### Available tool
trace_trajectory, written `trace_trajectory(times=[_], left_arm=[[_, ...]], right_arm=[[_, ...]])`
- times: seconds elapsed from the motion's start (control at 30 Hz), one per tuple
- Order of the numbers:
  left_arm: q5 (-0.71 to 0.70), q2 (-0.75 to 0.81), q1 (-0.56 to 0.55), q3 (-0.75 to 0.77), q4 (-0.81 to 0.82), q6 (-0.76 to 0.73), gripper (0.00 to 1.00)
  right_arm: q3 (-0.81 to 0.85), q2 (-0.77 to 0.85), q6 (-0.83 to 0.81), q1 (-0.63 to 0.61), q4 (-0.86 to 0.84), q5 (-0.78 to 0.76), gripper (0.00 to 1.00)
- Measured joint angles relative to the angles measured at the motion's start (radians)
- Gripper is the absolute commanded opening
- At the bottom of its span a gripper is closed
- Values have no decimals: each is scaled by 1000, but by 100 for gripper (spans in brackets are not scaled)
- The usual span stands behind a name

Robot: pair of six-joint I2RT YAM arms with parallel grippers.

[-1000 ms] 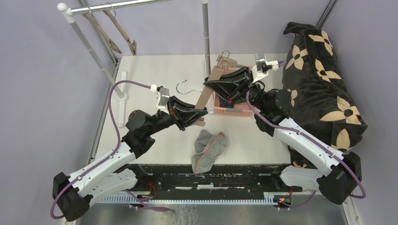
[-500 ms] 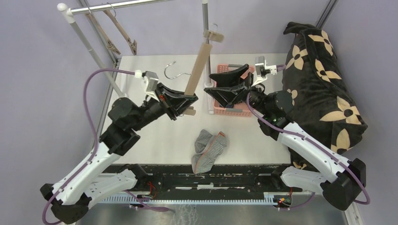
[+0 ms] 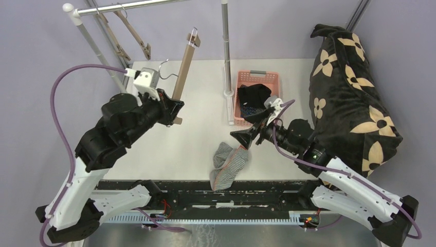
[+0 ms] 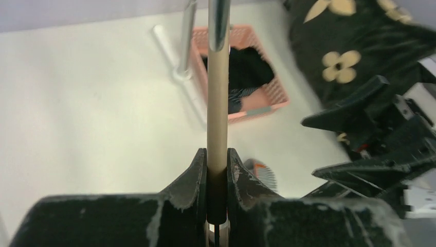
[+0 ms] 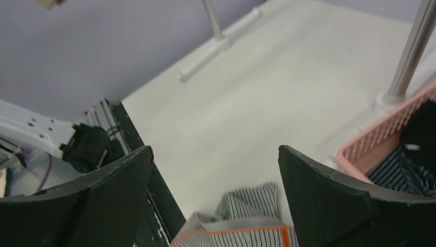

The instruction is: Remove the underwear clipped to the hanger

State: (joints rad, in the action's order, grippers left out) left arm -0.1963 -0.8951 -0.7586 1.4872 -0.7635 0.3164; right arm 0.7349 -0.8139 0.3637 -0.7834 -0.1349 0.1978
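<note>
My left gripper [image 3: 174, 109] is shut on the lower end of a tan wooden hanger [image 3: 184, 66] and holds it up at the back left; the hanger bar [image 4: 218, 92] runs straight out between the fingers [image 4: 191, 180]. No cloth hangs on it. The grey-and-white striped briefs [image 3: 229, 163] lie on the table near the front edge, also in the right wrist view [image 5: 247, 221]. The black briefs [image 3: 255, 95] and navy striped briefs [image 3: 249, 111] lie in the pink basket [image 3: 257, 77]. My right gripper [image 3: 242, 138] is open and empty just above the grey briefs.
A metal clothes rail [image 3: 128, 5] with two more wooden hangers [image 3: 134, 36] stands at the back left. An upright rail post [image 3: 225, 46] stands beside the basket. A large black cushion with tan flowers [image 3: 349, 87] fills the right side.
My left arm swung the hanger up and to the left, toward the rail. My right gripper pulled back from the basket, came down over the grey striped briefs, and left the black briefs in the basket.
</note>
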Motion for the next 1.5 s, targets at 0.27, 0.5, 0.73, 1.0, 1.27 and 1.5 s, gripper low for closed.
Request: trace_trajectory(times=[0.27, 0.5, 0.73, 1.0, 1.27, 1.5], left_arm=[[-131, -224, 0, 132, -214, -40, 3], [-162, -442, 0, 414, -278, -77, 3], [-170, -602, 32, 625, -307, -80, 3], [-60, -684, 251, 647, -320, -80, 3], [37, -719, 372, 658, -315, -80, 3], [121, -736, 422, 695, -263, -79, 3]], right_arm=[[-89, -48, -58, -226, 288, -230, 100], [-152, -289, -54, -414, 307, -348, 100], [-153, -564, -11, -528, 199, -388, 100], [-16, -799, -6, -603, 48, -492, 24], [-15, -813, 35, -634, 15, -492, 1], [-61, -612, 19, -644, 133, -589, 1]])
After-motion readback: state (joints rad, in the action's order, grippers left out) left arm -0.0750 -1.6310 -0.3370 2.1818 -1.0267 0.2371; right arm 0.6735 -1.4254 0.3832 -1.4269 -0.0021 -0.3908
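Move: The striped underwear lies crumpled on the table about 31 cm below the open right hand, some 7 cm back and 4 cm to its left; from that hand the basket is roughly 26 cm ahead and 8 cm right, the rack's right post about 27 cm ahead and 4 cm left. The left hand holds the emptied hanger, with its stretch of rail about 28 cm ahead, 2 cm left and 12 cm higher; two bare hangers hang some 22 cm ahead and 18 cm left. The right hand plunges about 30 cm while drawing back some 10 cm, its left-pointing fingers swinging down roughly 45 degrees, then slides about 6 cm left at table level with the fingers wide, shuts them on the underwear's waistband, and begins to rise, easing back to the right by a couple of centimetres. Meanwhile the left hand keeps its pinch on one end of the bare hanger and carries it about 19 cm forward towards the rail, dipping some 5 cm, coming up level and sinking slightly again, with a drift to the left late on. ##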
